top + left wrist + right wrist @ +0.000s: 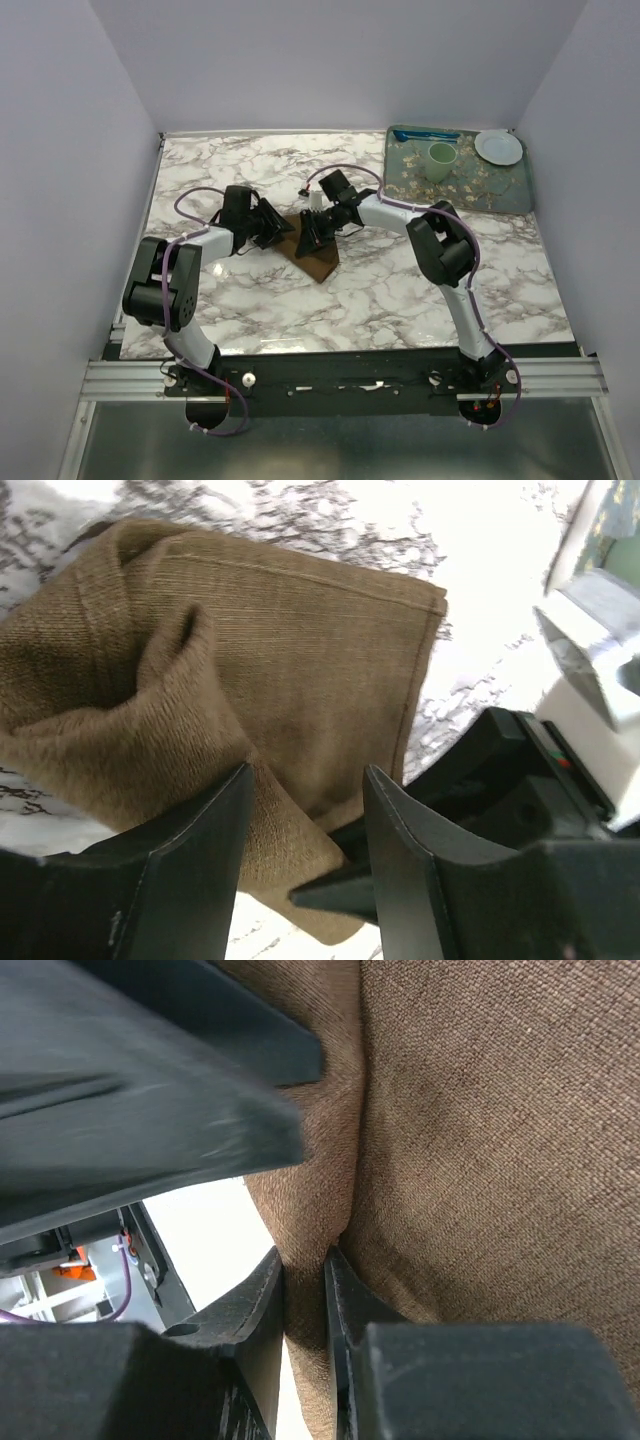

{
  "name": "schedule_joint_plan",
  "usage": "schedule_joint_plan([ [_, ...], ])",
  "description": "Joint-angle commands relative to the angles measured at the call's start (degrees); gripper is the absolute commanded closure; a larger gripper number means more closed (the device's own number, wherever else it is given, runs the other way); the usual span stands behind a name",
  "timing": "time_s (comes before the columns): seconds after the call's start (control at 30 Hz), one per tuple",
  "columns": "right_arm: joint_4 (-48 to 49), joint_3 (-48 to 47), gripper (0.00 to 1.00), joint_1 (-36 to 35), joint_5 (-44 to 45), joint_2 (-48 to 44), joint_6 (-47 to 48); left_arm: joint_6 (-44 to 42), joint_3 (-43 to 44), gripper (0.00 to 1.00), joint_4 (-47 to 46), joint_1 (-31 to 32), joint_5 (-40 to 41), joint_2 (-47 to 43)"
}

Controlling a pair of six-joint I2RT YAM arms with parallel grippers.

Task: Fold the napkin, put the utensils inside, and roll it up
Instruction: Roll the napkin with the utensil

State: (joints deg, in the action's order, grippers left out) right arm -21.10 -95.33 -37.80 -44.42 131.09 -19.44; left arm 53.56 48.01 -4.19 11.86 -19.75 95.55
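The brown napkin [318,254] lies folded in the middle of the marble table, bunched into a loose hump [130,730] on one side. My right gripper [303,1290] is shut on a raised fold of the napkin [480,1140], with cloth pinched between both fingers. My left gripper [305,820] hangs over the napkin's left end with its jaws apart; cloth lies under and between them, not pinched. The two grippers meet over the napkin, left [283,232] and right [318,236]. One right fingertip [335,892] shows between the left jaws. A bright blue utensil is in view on the tray.
A patterned tray [510,195] sits at the back right, holding a green cup [441,160], a white plate [498,147] and a bright blue plastic utensil [425,134]. White walls close in the table on three sides.
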Motion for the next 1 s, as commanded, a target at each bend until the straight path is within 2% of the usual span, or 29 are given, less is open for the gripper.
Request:
schedule_joint_plan([
  [0.0, -3.0, 0.1, 0.71, -0.1, -0.4, 1.4, 0.3, 2.9, -3.4, 0.43, -1.8, 0.0, 1.2, 4.5],
  [0.1, -3.7, 0.4, 0.62, -0.1, 1.6, -0.8, 0.9, 3.6, -4.0, 0.43, -2.0, -0.2, 1.5, 5.9],
  [0.13, -3.9, 0.5, 0.53, -0.1, 2.6, -1.6, 1.2, 3.5, -4.4, 0.43, -2.1, -0.3, 1.6, 5.9],
  [0.23, -6.6, 0.5, 0.42, -0.4, 7.6, -5.6, 3.5, 3.1, -5.5, 0.40, -2.6, -0.5, 2.1, 5.6],
  [0.37, -11.7, -1.2, 0.34, -2.9, 17.9, -10.1, 7.0, 3.0, -6.0, 0.39, -2.9, -1.1, 1.9, 5.8],
  [0.4, -12.3, -1.5, 0.32, -4.0, 25.7, -12.2, 8.5, 3.0, -6.0, 0.39, -3.1, -1.2, 1.9, 5.9],
  [0.47, -12.4, -1.4, 0.25, -8.7, 34.4, -14.2, 10.6, 3.1, -6.3, 0.39, -3.5, -1.3, 1.8, 6.0],
  [0.5, -12.3, -1.4, 0.23, -10.6, 44.0, -14.8, 12.5, 3.2, -6.4, 0.39, -3.5, -1.4, 1.6, 6.1],
  [0.6, -10.8, -1.3, 0.17, -17.6, 62.5, -14.6, 16.3, 3.6, -6.7, 0.38, -3.9, -1.8, 1.1, 6.5],
  [0.7, -9.9, -2.2, 0.14, -22.1, 72.2, -11.7, 18.7, 3.5, -6.7, 0.38, -4.1, -2.4, 0.5, 6.8],
  [0.8, -9.1, -2.9, 0.12, -24.1, 74.5, -8.8, 20.6, 3.5, -6.8, 0.39, -4.1, -2.5, 0.4, 6.6],
  [0.97, -8.1, -3.2, 0.12, -24.5, 73.3, -5.5, 20.8, 3.5, -7.0, 0.39, -4.2, -2.7, -0.1, 6.4],
])
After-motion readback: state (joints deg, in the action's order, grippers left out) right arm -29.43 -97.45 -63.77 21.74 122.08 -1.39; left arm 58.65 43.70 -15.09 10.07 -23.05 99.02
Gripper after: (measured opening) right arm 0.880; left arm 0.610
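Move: The right fingers are already shut on the napkin roll, whose middle lies at the pinch, about 2 cm to the left and perhaps 1 cm lower. The unrolled flap lies roughly 4 cm ahead and 2 cm to the right of this hand. The tray stands well off, some 19 cm ahead and 35 cm to the right. From the half-open left hand, the middle of the roll is about 4 cm back, 3 cm to the right and 2 cm below. The right fingers let go of the napkin roll, opening nearly wide as the hand comes off upward by about 6.5 cm, veering a little right. It then swings left and back and sinks about 3 cm towards the roll again, the wrist turning some 65 degrees from pointing left to forward-left and steeply down. The left hand first sinks about 1.5 cm, then stays over the roll with its fingers half open. ##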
